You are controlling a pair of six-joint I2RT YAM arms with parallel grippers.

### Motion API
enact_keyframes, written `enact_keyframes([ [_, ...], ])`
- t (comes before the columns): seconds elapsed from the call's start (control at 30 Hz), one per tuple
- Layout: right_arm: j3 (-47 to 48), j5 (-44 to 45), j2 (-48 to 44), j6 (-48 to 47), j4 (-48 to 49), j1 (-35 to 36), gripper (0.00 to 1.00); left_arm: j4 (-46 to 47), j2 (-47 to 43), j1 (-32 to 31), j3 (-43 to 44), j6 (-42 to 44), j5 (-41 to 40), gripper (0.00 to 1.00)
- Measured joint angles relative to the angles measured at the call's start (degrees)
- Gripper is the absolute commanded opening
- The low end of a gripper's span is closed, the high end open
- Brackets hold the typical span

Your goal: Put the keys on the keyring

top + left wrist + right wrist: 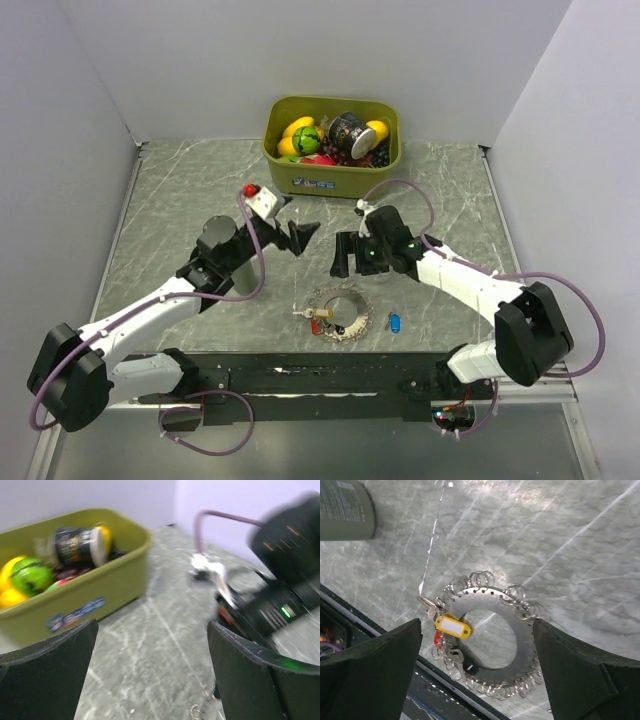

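The keyring (pixel 338 315), a flat silvery ring edged with many small wire loops, lies on the marble table near the front rail. In the right wrist view the keyring (pixel 520 630) lies below the open right gripper (pixel 476 630), with a yellow-tagged key (pixel 452 626) and a red-tagged key (pixel 437 637) at its left edge. A blue-tagged key (pixel 393 322) lies alone to the ring's right. My left gripper (pixel 297 240) hangs open and empty behind the ring, and my right gripper (pixel 343 258) is close beside it. The left gripper (pixel 152 630) has only bare table between its fingers.
An olive-green bin (pixel 330 180) of toys and a can stands at the back centre, also in the left wrist view as the bin (pixel 100 580). The black front rail (pixel 330 375) runs just below the ring. The right arm (pixel 280 595) looms close on the left gripper's right.
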Motion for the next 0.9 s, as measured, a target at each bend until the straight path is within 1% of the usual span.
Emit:
enact_keyframes([
  [0.1,0.8,0.7,1.3,1.6,-0.2,1.3,0.86,-5.1,0.0,0.0,3.1,-3.8,-7.7,0.96],
  [0.17,0.8,0.7,1.8,2.6,-0.2,1.8,0.84,-8.3,0.2,0.0,4.9,-7.0,-12.5,0.96],
  [0.2,0.8,0.7,2.1,3.3,-0.2,1.9,0.79,-10.3,0.4,0.0,6.0,-8.6,-14.9,0.96],
  [0.23,0.8,0.7,2.4,3.9,-0.1,2.0,0.78,-12.3,0.7,0.0,7.2,-10.0,-16.9,0.96],
  [0.33,0.8,0.5,3.4,5.6,0.1,2.0,0.74,-18.1,2.0,0.1,10.8,-13.9,-21.3,0.96],
  [0.4,0.8,0.2,4.4,6.4,0.7,2.0,0.71,-21.9,3.2,0.1,13.3,-15.6,-22.7,0.96],
  [0.47,0.8,0.0,5.7,7.4,1.1,2.0,0.69,-25.4,4.8,0.1,16.0,-16.9,-23.5,0.96],
  [0.6,0.8,-0.1,8.5,9.3,1.6,2.0,0.65,-29.5,7.0,0.2,18.0,-18.4,-22.8,0.96],
  [0.67,0.8,0.0,9.7,10.3,1.6,2.0,0.65,-30.6,7.6,0.3,18.0,-19.1,-21.4,0.96],
  [0.73,0.7,0.3,10.3,11.2,1.5,2.0,0.62,-31.2,8.2,0.4,18.0,-19.6,-19.8,0.96],
  [0.9,0.7,0.3,10.4,13.5,2.0,2.0,0.53,-31.9,9.2,0.5,18.0,-20.5,-16.8,0.96],
])
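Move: From the right gripper the keyring's middle lies about 7 cm back, 1 cm to its left and 9 cm below. The yellow key tag is some 7 cm back and 5 cm left of that gripper, and the blue key roughly 9 cm back and 10 cm right. From the raised left gripper the keyring is about 11 cm back, 9 cm right and 27 cm below, the soap bottle some 5 cm back and 12 cm left. Lower the right gripper about 5 cm towards the far rim of the keyring, easing a little left, pitching the fingers further down and closing them partway, without gripping yet. Meanwhile carry the open left gripper forward and left high over the table, turning it counter-clockwise, then let it sink some 4 cm and drift back right as its fingers tip about 30 degrees down. ##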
